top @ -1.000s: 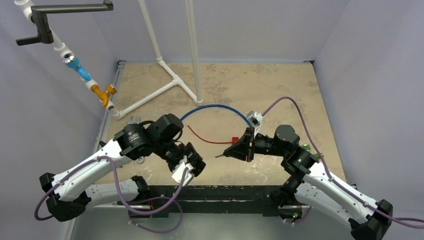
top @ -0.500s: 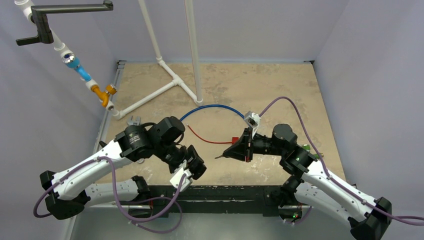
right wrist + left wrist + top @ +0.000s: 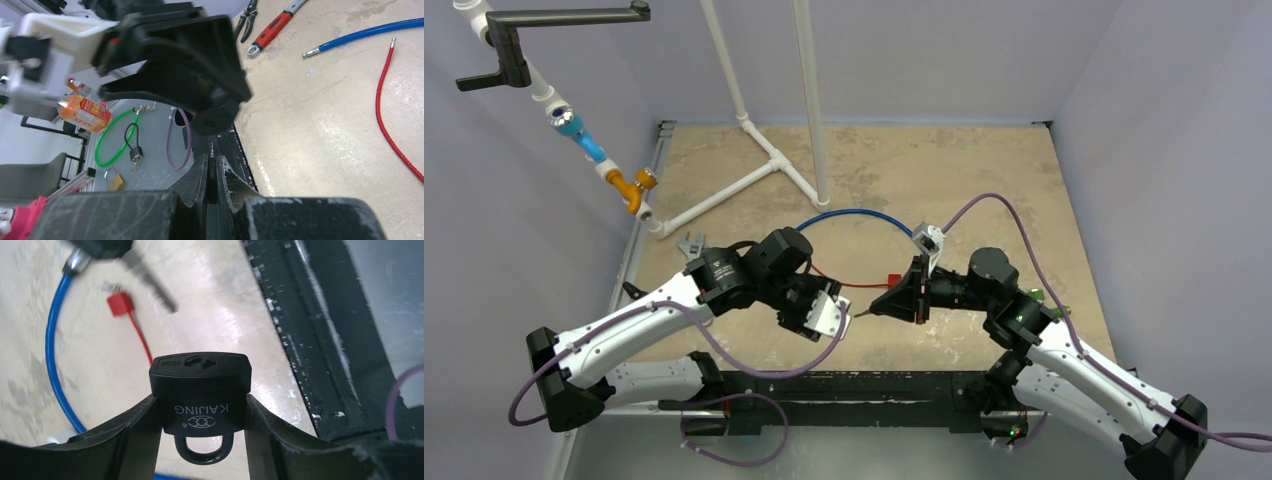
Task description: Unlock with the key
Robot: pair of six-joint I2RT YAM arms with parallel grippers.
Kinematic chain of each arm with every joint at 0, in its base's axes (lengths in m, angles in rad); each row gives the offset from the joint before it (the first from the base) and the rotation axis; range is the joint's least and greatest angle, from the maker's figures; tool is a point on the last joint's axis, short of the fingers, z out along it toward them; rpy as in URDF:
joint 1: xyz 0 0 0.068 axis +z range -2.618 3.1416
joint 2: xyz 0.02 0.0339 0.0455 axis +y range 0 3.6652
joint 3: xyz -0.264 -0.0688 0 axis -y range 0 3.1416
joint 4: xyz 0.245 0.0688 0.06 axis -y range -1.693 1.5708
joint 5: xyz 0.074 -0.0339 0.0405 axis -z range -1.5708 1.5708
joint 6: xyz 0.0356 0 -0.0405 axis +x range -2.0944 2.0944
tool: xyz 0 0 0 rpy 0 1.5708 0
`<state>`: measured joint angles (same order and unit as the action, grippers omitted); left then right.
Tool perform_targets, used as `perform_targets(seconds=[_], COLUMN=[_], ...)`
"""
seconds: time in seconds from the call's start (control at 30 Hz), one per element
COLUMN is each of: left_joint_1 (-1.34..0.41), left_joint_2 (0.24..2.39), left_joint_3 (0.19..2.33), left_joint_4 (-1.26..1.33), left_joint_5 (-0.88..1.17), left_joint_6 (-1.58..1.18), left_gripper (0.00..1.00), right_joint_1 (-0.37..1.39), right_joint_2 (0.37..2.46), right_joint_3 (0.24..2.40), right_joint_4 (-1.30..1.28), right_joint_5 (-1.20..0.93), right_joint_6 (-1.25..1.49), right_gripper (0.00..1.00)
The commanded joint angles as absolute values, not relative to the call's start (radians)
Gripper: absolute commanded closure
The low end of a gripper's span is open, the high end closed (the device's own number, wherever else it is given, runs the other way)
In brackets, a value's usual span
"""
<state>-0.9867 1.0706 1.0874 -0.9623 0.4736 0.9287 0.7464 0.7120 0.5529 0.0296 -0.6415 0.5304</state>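
A black padlock (image 3: 200, 390) marked KAIJING sits between the fingers of my left gripper (image 3: 200, 407), shackle pointing away and keyhole face toward the camera. The gripper is shut on the padlock's sides. In the top view my left gripper (image 3: 829, 315) hangs just left of the key (image 3: 862, 312), whose tip points at it. My right gripper (image 3: 886, 302) is shut on the key's head. In the left wrist view the key (image 3: 150, 282) is a blurred blade above the padlock, apart from it. The right wrist view shows the key (image 3: 212, 150) edge-on between the shut fingers.
A blue cable (image 3: 854, 215) and a red cable (image 3: 829, 275) with a red tag (image 3: 891, 280) lie behind the grippers. A white pipe frame (image 3: 754, 170) stands at the back left. A red-handled wrench (image 3: 270, 27) lies on the table. The black front rail (image 3: 874, 385) runs close below.
My left arm has swung right and turned, carrying the padlock up to the key's tip. The right arm has barely shifted and still holds the key.
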Motion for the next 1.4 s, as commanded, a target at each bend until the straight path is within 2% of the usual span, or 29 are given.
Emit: perform_targets(seconds=[0.0, 0.5, 0.77, 0.9, 1.17, 1.37], left_joint_1=[-0.956, -0.956, -0.9, -0.806, -0.732, -0.73], left_joint_2=[1.083, 1.052, 1.066, 1.091, 1.136, 1.156], left_joint_3=[1.078, 1.031, 1.052, 1.096, 1.144, 1.157], left_joint_4=[-0.758, -0.656, -0.66, -0.71, -0.848, -0.888], left_joint_5=[0.328, 0.209, 0.215, 0.347, 0.878, 0.98], left_joint_6=[0.699, 0.629, 0.492, 0.402, 0.39, 0.406], left_gripper=[1.0, 1.0, 1.0, 1.0, 1.0, 1.0], right_joint_1=[0.742, 0.714, 0.641, 0.597, 0.576, 0.587], right_joint_2=[0.718, 0.886, 0.915, 0.955, 0.931, 0.882], right_joint_3=[0.584, 0.629, 0.608, 0.612, 0.616, 0.615], right_joint_4=[0.09, 0.15, 0.279, 0.328, 0.327, 0.288], right_joint_5=[-0.637, -0.5, -0.564, -0.645, -0.719, -0.749], right_joint_6=[0.543, 0.672, 0.789, 0.849, 0.767, 0.662], right_gripper=[1.0, 1.0, 1.0, 1.0, 1.0, 1.0])
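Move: The left gripper holds the black padlock; the key in the right gripper lies about 5 cm to its right, 1 cm ahead and 4 cm above. From the right hand point, the padlock is some 7 cm left, 1 cm back and 4 cm below. The red lock block lies about 15 cm ahead and 6 cm right of the right hand on the table, some 20 below; the blue hose's arc crosses 30 cm ahead and 2 cm left at that depth. Swing the left gripper forward about 7 cm with the padlock still pinched, turning it counter-clockwise, then draw it back some 6 cm while rolling it about 30 degrees, forward side down. Meanwhile carry the key forward with the right gripper nearly 8 cm and ease back 1.5 cm, rising a little as its wrist tilts slightly. Keep both grips. ##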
